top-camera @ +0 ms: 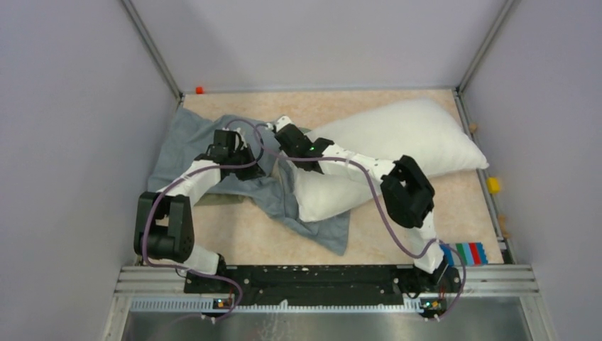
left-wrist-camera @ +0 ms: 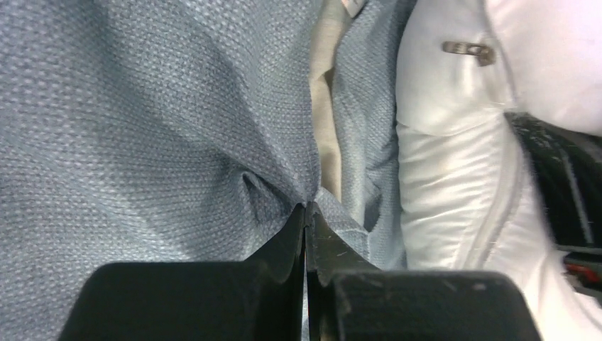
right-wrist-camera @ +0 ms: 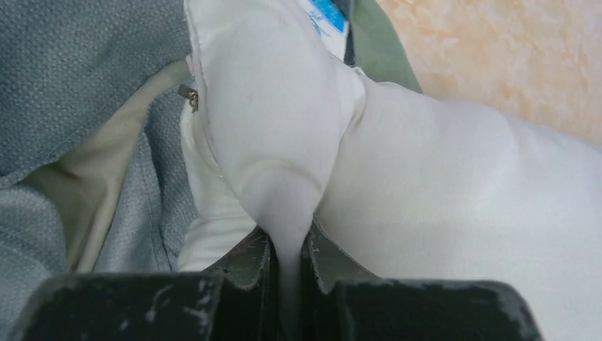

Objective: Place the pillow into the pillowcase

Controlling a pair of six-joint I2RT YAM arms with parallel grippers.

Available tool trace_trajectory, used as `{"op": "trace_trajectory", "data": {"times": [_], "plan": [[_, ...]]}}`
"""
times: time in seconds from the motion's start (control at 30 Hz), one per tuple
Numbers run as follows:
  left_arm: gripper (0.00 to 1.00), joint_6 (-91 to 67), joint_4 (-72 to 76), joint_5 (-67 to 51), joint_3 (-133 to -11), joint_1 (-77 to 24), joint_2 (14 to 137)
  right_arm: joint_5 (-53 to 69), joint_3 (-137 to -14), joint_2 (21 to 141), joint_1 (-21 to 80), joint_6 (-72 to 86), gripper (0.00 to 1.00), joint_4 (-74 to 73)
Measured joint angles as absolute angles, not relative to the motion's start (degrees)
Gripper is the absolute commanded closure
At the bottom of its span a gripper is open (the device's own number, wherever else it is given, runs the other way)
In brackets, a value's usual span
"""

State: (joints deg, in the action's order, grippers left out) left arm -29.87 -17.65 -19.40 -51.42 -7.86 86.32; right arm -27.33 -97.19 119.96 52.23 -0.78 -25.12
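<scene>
The white pillow (top-camera: 405, 135) lies across the table's right half, its left end against the wrinkled grey-blue pillowcase (top-camera: 188, 138). My left gripper (top-camera: 254, 160) is shut on a fold of the pillowcase (left-wrist-camera: 142, 128); in the left wrist view its tips (left-wrist-camera: 307, 207) pinch the cloth, with the pillow (left-wrist-camera: 454, 185) just to the right. My right gripper (top-camera: 279, 130) is shut on the pillow's left end. In the right wrist view a tongue of white pillow fabric (right-wrist-camera: 284, 142) runs down between the jaws (right-wrist-camera: 287, 238), and the pillowcase (right-wrist-camera: 71, 64) is at the left.
A strip of coloured blocks (top-camera: 465, 252) sits by the right arm's base. A yellow piece (top-camera: 493, 185) sits on the right rail and a red one (top-camera: 199, 89) at the back left corner. Grey walls and metal posts enclose the beige table (top-camera: 248, 234).
</scene>
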Motion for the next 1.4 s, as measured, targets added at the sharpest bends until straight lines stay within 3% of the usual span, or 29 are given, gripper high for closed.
{"op": "trace_trajectory", "data": {"times": [0.33,0.5,0.8,0.93,1.03,1.23,1.4], "plan": [[1.00,-28.3,-19.5,-22.8,-52.2,-8.2,79.8,-17.6,-96.9,101.4,46.9,4.7,1.00,-30.3],[1.00,-28.4,-21.6,-24.0,-52.3,-8.7,75.7,-8.1,-95.8,97.6,46.5,10.1,1.00,-24.9],[1.00,-28.6,-23.0,-20.7,-49.6,-8.7,69.6,10.2,-59.9,96.6,46.3,26.2,1.00,2.5],[0.99,-28.8,-21.4,-19.3,-42.4,-9.0,72.4,17.0,-52.5,95.8,42.7,35.0,1.00,17.6],[0.90,-28.7,-21.4,-18.1,-39.7,-9.9,76.5,19.9,-49.3,95.3,40.9,40.6,1.00,25.8],[0.59,-27.3,-21.1,-15.7,-41.2,-11.8,78.9,22.2,-46.9,95.3,39.7,47.6,1.00,33.1],[0.41,-25.3,-21.6,-12.3,-46.1,-13.6,79.5,22.3,-46.7,95.3,39.2,51.0,1.00,35.4]]}}
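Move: The right hand already pinches the pillow's left end; the pillowcase mouth lies about 5 cm to its left, 5 cm back and 5 cm below. The pillow's middle is some 25 cm to the right hand's right and about level fore and aft, its near corner roughly 18 cm back and 3 cm right. From the left hand, closed and empty over the case, the mouth is about 4 cm right, 1 cm ahead and 2 cm below. Right hand hoists held pillow end 17 cm, then lowers it backward, rolling 70 degrees; left rises, dips, half-opens. ##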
